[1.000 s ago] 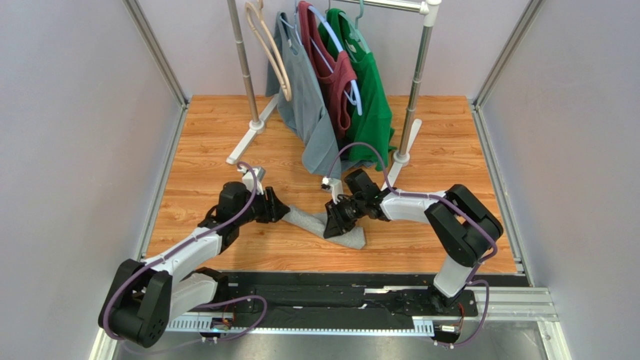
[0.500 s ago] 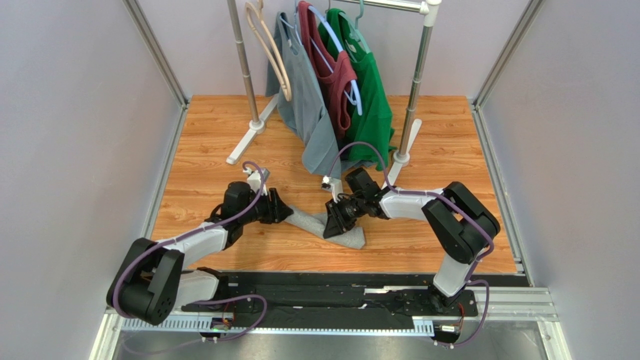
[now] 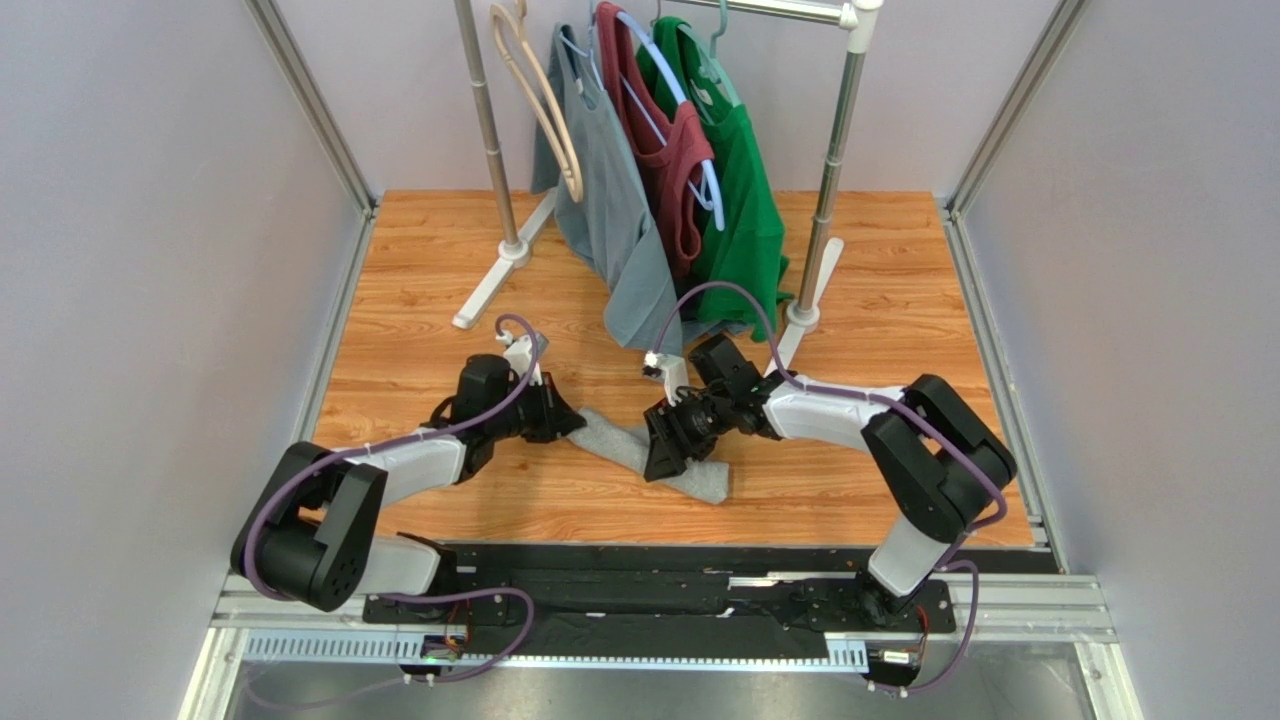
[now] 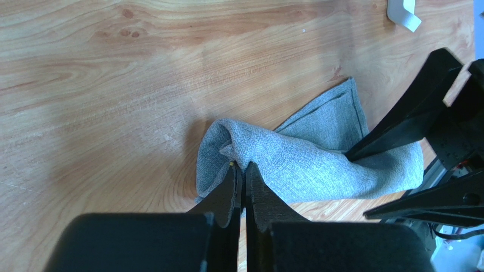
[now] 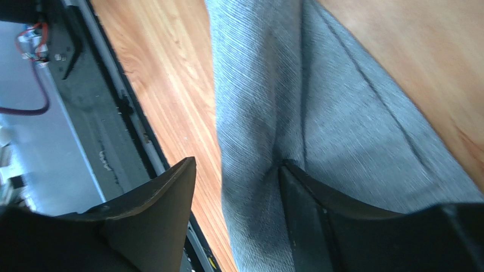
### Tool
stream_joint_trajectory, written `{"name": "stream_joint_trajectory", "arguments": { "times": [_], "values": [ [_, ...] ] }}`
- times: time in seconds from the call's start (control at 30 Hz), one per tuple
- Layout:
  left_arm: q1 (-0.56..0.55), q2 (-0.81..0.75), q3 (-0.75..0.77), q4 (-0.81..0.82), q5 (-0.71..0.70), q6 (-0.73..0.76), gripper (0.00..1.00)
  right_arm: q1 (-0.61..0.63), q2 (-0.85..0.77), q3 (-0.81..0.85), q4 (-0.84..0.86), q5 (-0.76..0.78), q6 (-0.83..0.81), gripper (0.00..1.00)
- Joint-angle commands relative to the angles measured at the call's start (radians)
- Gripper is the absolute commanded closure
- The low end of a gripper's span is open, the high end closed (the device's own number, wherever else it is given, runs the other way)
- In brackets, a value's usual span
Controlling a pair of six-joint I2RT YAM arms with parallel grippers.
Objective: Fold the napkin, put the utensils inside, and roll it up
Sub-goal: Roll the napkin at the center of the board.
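Observation:
The grey napkin (image 3: 691, 468) lies bunched into a narrow strip on the wooden table, between my two grippers. My left gripper (image 3: 577, 426) is shut on the napkin's (image 4: 307, 164) left end, pinching a raised fold between its tips (image 4: 241, 168). My right gripper (image 3: 663, 450) stands open at the strip's right part. In the right wrist view, one of its fingers (image 5: 318, 215) presses into a crease of the napkin (image 5: 352, 113), and the other finger (image 5: 159, 209) hangs free over the table. The utensils are out of view.
A clothes rack stands at the back on white feet (image 3: 489, 285), with a grey shirt (image 3: 609, 195), a maroon one (image 3: 669, 135) and a green one (image 3: 736, 180) hanging low over the table. A black rail (image 3: 661, 578) runs along the near edge.
My left gripper has closed on the napkin's left end, and its arm has swung slightly right. My right gripper has opened and let go of the cloth.

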Motion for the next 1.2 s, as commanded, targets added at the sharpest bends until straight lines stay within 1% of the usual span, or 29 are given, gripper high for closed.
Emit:
{"name": "stream_joint_trajectory", "arguments": {
  "times": [0.0, 0.07, 0.13, 0.17, 0.2, 0.27, 0.37, 0.5, 0.63, 0.73, 0.97, 1.07, 1.17],
  "values": [
    [0.005, 0.015, 0.079, -0.077, 0.006, 0.048, 1.00, -0.006, -0.120, -0.002, -0.121, 0.239, -0.021, 0.36],
    [0.005, 0.024, 0.096, -0.108, 0.007, 0.060, 1.00, -0.004, -0.201, -0.016, -0.141, 0.296, -0.021, 0.36],
    [0.005, 0.039, 0.118, -0.126, 0.012, 0.065, 1.00, -0.001, -0.258, -0.043, -0.146, 0.381, -0.016, 0.35],
    [0.007, 0.055, 0.126, -0.143, 0.014, 0.065, 1.00, 0.005, -0.319, -0.053, -0.146, 0.434, -0.015, 0.35],
    [0.007, 0.062, 0.139, -0.151, 0.015, 0.066, 1.00, 0.011, -0.346, -0.067, -0.149, 0.457, -0.015, 0.31],
    [0.007, 0.082, 0.152, -0.166, 0.018, 0.063, 1.00, 0.039, -0.409, -0.093, -0.157, 0.510, -0.021, 0.30],
    [0.007, 0.095, 0.159, -0.172, 0.023, 0.054, 1.00, 0.088, -0.435, -0.111, -0.177, 0.547, -0.015, 0.29],
    [0.005, 0.098, 0.162, -0.180, 0.020, 0.049, 1.00, 0.154, -0.429, -0.126, -0.189, 0.588, 0.005, 0.30],
    [0.005, 0.104, 0.164, -0.186, 0.020, 0.046, 1.00, 0.195, -0.372, -0.123, -0.177, 0.593, 0.033, 0.30],
    [0.007, 0.102, 0.166, -0.191, 0.020, 0.046, 1.00, 0.234, -0.345, -0.131, -0.174, 0.628, 0.049, 0.30],
    [0.005, 0.099, 0.169, -0.202, 0.014, 0.043, 1.00, 0.253, -0.300, -0.140, -0.175, 0.646, 0.095, 0.31],
    [0.005, 0.098, 0.172, -0.205, 0.010, 0.032, 1.00, 0.260, -0.289, -0.146, -0.175, 0.643, 0.119, 0.33],
    [0.005, 0.093, 0.170, -0.199, 0.012, 0.028, 1.00, 0.260, -0.263, -0.151, -0.174, 0.627, 0.132, 0.37]
  ]
}}
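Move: About 5 cm to the right hand's right, 3 cm nearer the bases and slightly below it lies the loose right end of the rolled napkin; the open fingers are now around its middle. The flat napkin flap sits roughly 4 cm ahead of this hand and 2 cm left; the near rack foot is some 10 cm ahead and 12 cm right. From the left hand, which already pinches the other end, that loose end is about 17 cm right and 7 cm back. Lifting off the middle of the roll with fingers already open, the right hand rises some 5 cm while going right and a little forward, then comes back about 5 cm and sinks as far again, to straddle the roll by its loose right end. Its wrist tilts the fingers steeper downward, about 30 degrees in all. The left hand keeps its pinch on the other end, easing forward a centimetre. ##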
